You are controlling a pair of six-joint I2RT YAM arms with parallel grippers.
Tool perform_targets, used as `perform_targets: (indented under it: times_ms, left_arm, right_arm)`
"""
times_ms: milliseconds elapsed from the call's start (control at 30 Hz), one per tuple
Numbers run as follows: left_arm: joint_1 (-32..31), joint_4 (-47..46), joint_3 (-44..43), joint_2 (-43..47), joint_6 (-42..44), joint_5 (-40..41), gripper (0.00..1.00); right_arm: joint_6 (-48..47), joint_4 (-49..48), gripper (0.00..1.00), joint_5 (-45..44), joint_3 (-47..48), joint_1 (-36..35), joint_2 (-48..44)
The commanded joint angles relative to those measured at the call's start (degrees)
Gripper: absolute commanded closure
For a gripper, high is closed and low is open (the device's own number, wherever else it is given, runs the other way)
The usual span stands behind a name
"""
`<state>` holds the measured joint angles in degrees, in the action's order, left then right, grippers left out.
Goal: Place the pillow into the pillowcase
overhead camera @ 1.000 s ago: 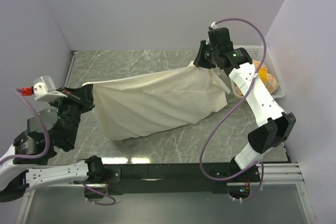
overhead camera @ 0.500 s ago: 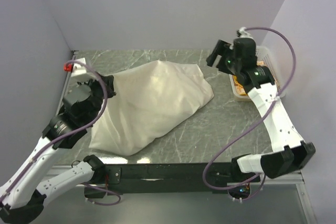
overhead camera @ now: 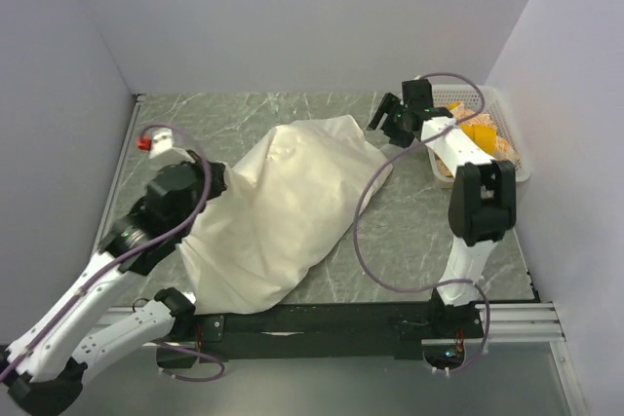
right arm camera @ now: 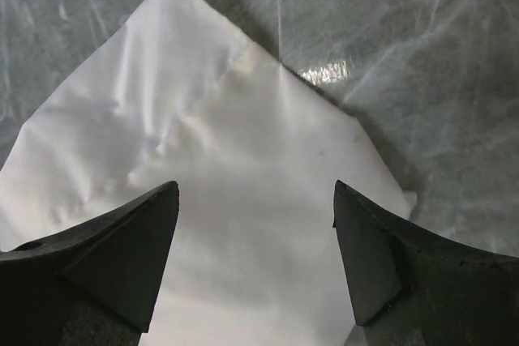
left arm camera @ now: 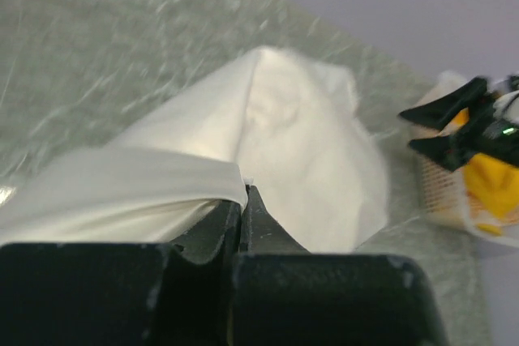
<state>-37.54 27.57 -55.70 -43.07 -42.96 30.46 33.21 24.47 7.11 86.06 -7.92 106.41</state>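
The cream pillowcase [overhead camera: 283, 207] lies loose and empty on the marble table, slanting from the near left to the far right. No pillow shows on its own; it is hidden. My left gripper [overhead camera: 209, 182] is at the pillowcase's left edge, shut on a fold of the pillowcase [left arm camera: 146, 180], with the fingertips [left arm camera: 253, 197] pressed together. My right gripper [overhead camera: 386, 121] hangs open just above the pillowcase's far right corner [right arm camera: 235, 119], nothing between its fingers [right arm camera: 138, 232].
A white mesh basket [overhead camera: 511, 148] with orange-yellow cloth [overhead camera: 480, 133] stands at the far right, beside the right arm. Pale walls close in the table on the left, back and right. The black base rail [overhead camera: 322, 319] runs along the near edge.
My right gripper let go of the pillowcase corner and opened. The pillowcase, stretched in the air a second ago, dropped and now lies slack on the table. My left arm shifted, still gripping.
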Motion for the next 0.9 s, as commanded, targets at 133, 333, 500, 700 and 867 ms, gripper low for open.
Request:
perform_targets:
  times_ms: [133, 333, 500, 700, 867]
  left_arm:
    - [7.11, -0.32, 9.99, -2.11, -13.02, -3.47, 0.99]
    - [13.62, -3.40, 13.42, -1.14, -11.97, -10.14, 0.99]
    - [17.14, -4.10, 12.99, -2.19, -10.31, -12.53, 0.99]
    - [23.20, -6.30, 10.80, -5.62, -8.90, -15.34, 0.99]
    - [28.04, -7.71, 4.48, -9.92, -6.79, -17.18, 0.99]
  right_arm:
    - [1.33, -7.59, 0.15, 3.61, 14.65, -1.30, 15.66]
    - [3.88, -10.23, 0.15, 6.42, 19.49, -1.66, 23.66]
    - [4.32, -9.17, 0.17, 7.20, 21.26, -2.88, 27.00]
    - [4.14, -9.52, 0.27, 10.81, 20.56, -4.47, 26.49]
    - [2.57, -6.65, 0.72, 13.45, 20.98, -4.29, 21.48]
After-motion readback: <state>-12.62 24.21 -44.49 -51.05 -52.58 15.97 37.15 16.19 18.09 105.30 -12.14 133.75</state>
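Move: About 8 cm ahead, 8 cm left and 10 cm below the open right hand lies the pillowcase's far right corner. The pillowcase's rounded middle is roughly 17 cm back and 20 cm left of that hand, and the white basket is level with it, some 25 cm right. From the left hand, still gripping the raised left edge of the case, the corner is about 30 cm ahead, 31 cm right and 28 cm down. Diving forward and down with fingers wide, the right hand then swings left, about 9 cm down, 9 cm left and 8 cm forward in all, and partly closes its fingers, gathering the cloth at the far right corner between them. Meanwhile the left hand, keeping its pinch, drops some 11 cm first, then carries its edge left and a little forward, tipping further down and turning counter-clockwise. ##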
